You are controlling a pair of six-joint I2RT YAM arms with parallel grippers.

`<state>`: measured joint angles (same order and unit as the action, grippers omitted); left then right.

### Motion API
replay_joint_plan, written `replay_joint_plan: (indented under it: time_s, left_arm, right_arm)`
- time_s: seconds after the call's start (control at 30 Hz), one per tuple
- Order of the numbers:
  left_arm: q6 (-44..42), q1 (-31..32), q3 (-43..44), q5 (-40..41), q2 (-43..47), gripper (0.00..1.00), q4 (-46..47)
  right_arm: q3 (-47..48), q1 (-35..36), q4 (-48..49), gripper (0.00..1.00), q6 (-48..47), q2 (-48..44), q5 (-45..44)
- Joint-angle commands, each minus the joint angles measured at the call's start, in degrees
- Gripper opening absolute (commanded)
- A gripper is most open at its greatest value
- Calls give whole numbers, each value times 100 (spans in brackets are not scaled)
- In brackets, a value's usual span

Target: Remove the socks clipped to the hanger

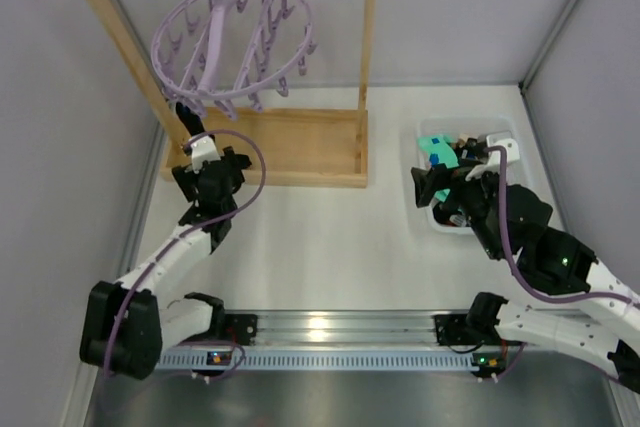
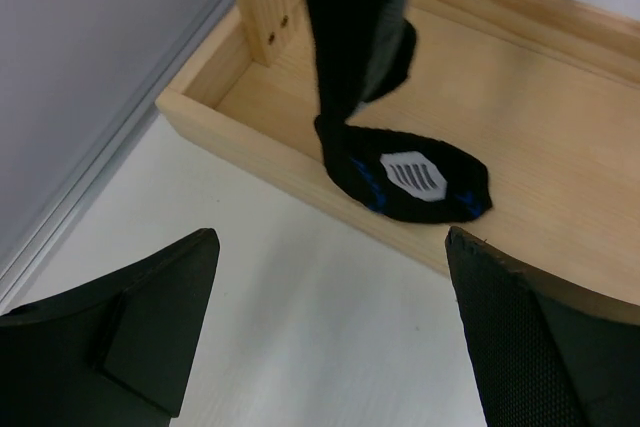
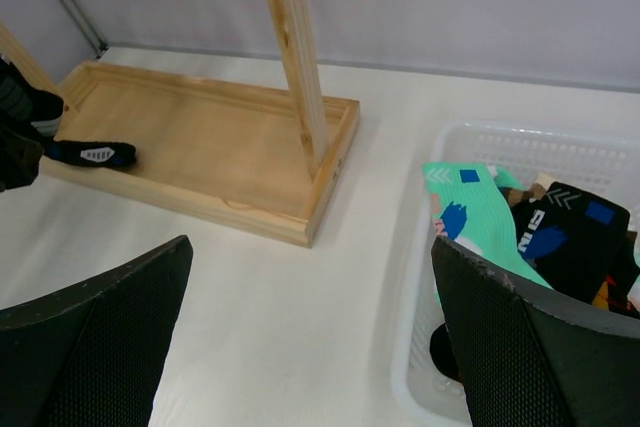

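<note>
The lavender ring hanger (image 1: 232, 39) hangs by its hook from the wooden rail. One black sock (image 1: 186, 119) hangs down from its low left edge. In the left wrist view this sock (image 2: 400, 179) has a white patch and blue marks, and its toe rests on the rack's wooden base. My left gripper (image 1: 200, 155) is open and empty just short of the sock (image 2: 330, 347). My right gripper (image 1: 432, 185) is open and empty at the basket's left rim (image 3: 310, 347). A teal sock (image 3: 480, 217) and black socks (image 3: 565, 232) lie in the basket.
The wooden rack has a tray base (image 1: 300, 142) and two uprights, one of them (image 3: 295, 57) close ahead of my left gripper. The white basket (image 1: 422, 209) stands at the right. Grey walls close in on both sides.
</note>
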<state>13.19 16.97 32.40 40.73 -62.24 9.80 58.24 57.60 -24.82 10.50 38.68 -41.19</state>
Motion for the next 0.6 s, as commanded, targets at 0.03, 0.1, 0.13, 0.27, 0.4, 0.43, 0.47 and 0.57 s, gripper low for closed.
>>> replay_joint_plan:
  time_s: [0.03, 0.1, 0.13, 0.27, 0.4, 0.43, 0.47, 0.57]
  left_arm:
    - [-255, -773, -251, -715, -559, 98, 2357]
    - [-229, -1036, -243, -1127, -841, 98, 2841]
    - [-308, -1099, -243, -1172, -1191, 98, 3087]
    - [-105, -1416, 29, -1357, -2037, 98, 3448]
    - [-308, -1521, 458, -1234, -2687, 91, 3880]
    - [-404, -1530, 556, -1417, -2871, 84, 3880]
    - [-448, -1530, 617, -1436, -2934, 54, 3880]
    - [-422, -1521, 776, -1392, -3005, 19, 3880]
  right_arm:
    - [-102, -30, 355, 99, -83, -18, 384]
    - [-120, -39, 355, 99, -145, -9, 401]
    - [-128, -39, 346, 99, -154, 8, 453]
    - [-277, -39, 547, 99, -171, -35, 717]
    - [-331, -39, 627, 100, -180, -9, 1113]
    - [-348, -30, 619, 100, -189, 8, 1157]
    - [-383, -30, 619, 100, -189, 26, 1166]
    - [-453, -30, 636, 99, -224, 52, 1175]
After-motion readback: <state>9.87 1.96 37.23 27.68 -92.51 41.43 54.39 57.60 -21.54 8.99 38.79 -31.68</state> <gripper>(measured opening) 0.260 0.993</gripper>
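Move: The last black sock hangs some 10 cm ahead of the left hand, 5 cm to its left and 3 cm lower. The wooden tray's middle is roughly 15 cm ahead, 10 cm right and 12 cm below; the lilac hanger's centre is about 16 cm ahead, 2 cm right and 22 cm above. From the right hand the sock lies around 20 cm ahead, 41 cm left and 20 cm below. Left hand reaches 10 cm forward, 5 left and down, fingers closing around the hanging sock; right drifts left. ##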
